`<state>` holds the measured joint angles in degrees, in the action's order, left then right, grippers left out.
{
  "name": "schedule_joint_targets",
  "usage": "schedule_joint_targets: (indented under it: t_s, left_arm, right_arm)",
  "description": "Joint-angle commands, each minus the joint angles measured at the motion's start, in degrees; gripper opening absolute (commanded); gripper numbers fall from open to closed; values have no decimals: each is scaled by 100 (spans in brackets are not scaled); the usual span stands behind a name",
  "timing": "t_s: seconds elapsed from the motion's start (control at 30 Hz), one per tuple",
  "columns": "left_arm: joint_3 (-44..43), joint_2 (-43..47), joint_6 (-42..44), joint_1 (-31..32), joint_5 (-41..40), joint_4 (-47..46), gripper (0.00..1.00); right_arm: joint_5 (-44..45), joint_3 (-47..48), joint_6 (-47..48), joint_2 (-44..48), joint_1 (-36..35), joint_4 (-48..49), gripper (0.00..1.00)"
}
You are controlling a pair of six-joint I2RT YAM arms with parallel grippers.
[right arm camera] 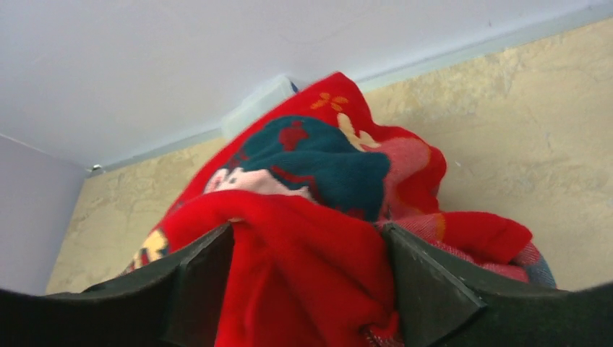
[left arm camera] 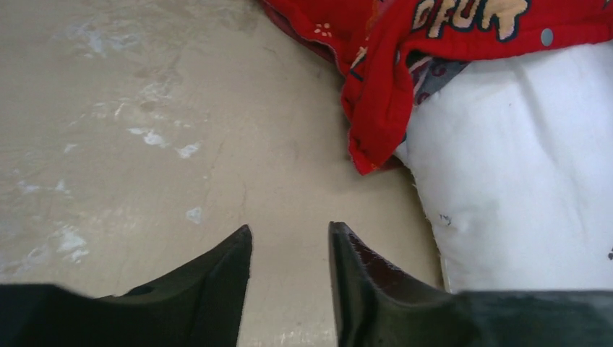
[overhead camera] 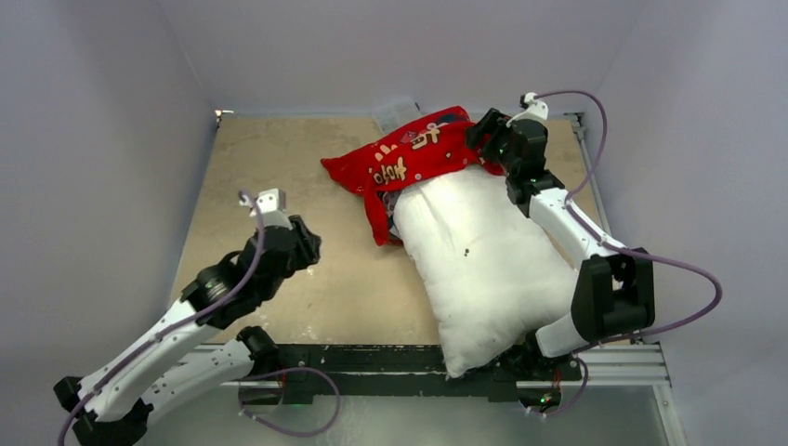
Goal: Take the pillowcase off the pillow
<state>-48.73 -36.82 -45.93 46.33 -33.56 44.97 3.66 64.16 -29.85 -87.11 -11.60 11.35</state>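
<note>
The white pillow (overhead camera: 483, 269) lies lengthwise on the table, its near end over the front rail. The red printed pillowcase (overhead camera: 409, 153) is bunched over the pillow's far end, with a flap hanging down its left side. My right gripper (overhead camera: 483, 130) is at the cover's far right end. In the right wrist view its jaws (right arm camera: 307, 231) stand wide apart, with loose red pillowcase (right arm camera: 311, 289) bulging between them. My left gripper (overhead camera: 311, 246) hovers over bare table left of the pillow. It is open (left arm camera: 289, 231) with nothing in it, and the pillowcase (left arm camera: 390, 79) and pillow (left arm camera: 520, 166) lie ahead to its right.
The tan tabletop (overhead camera: 279, 167) is walled in at the back and both sides. A clear plastic item (overhead camera: 398, 111) sits at the far edge behind the red cover. A black metal rail (overhead camera: 372, 358) runs along the near edge between the arm bases.
</note>
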Motion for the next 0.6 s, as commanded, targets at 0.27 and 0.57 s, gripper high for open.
schedule_joint_targets:
  t_s: [0.27,0.57]
  left_arm:
    - [-2,-2066,461,-16,956,-2232,67]
    - [513,-2175,353,-1421,2552,-2989,68]
  right_arm:
    - [2130,173,-275,928,-1926,-1773,99]
    - [3452,556,-1762,615,-3326,-3972,99]
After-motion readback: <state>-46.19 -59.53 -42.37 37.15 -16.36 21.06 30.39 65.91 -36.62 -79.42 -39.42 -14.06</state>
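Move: The pillowcase's loose near-left flap hangs about 11 cm ahead of the left hand, 14 cm to its right and 13 cm below. From that hand, the bare pillow's middle is some 37 cm right, level fore and aft; the clear box is 38 cm ahead and 19 cm right. From the right hand, still at the far end of the pillowcase, the flap is about 14 cm back and 19 cm left; the pillow's middle is 30 cm back, straight behind. Both opening, right hand comes free back-left some 15 cm, left goes forward-right about 10, sinking towards the flap. ##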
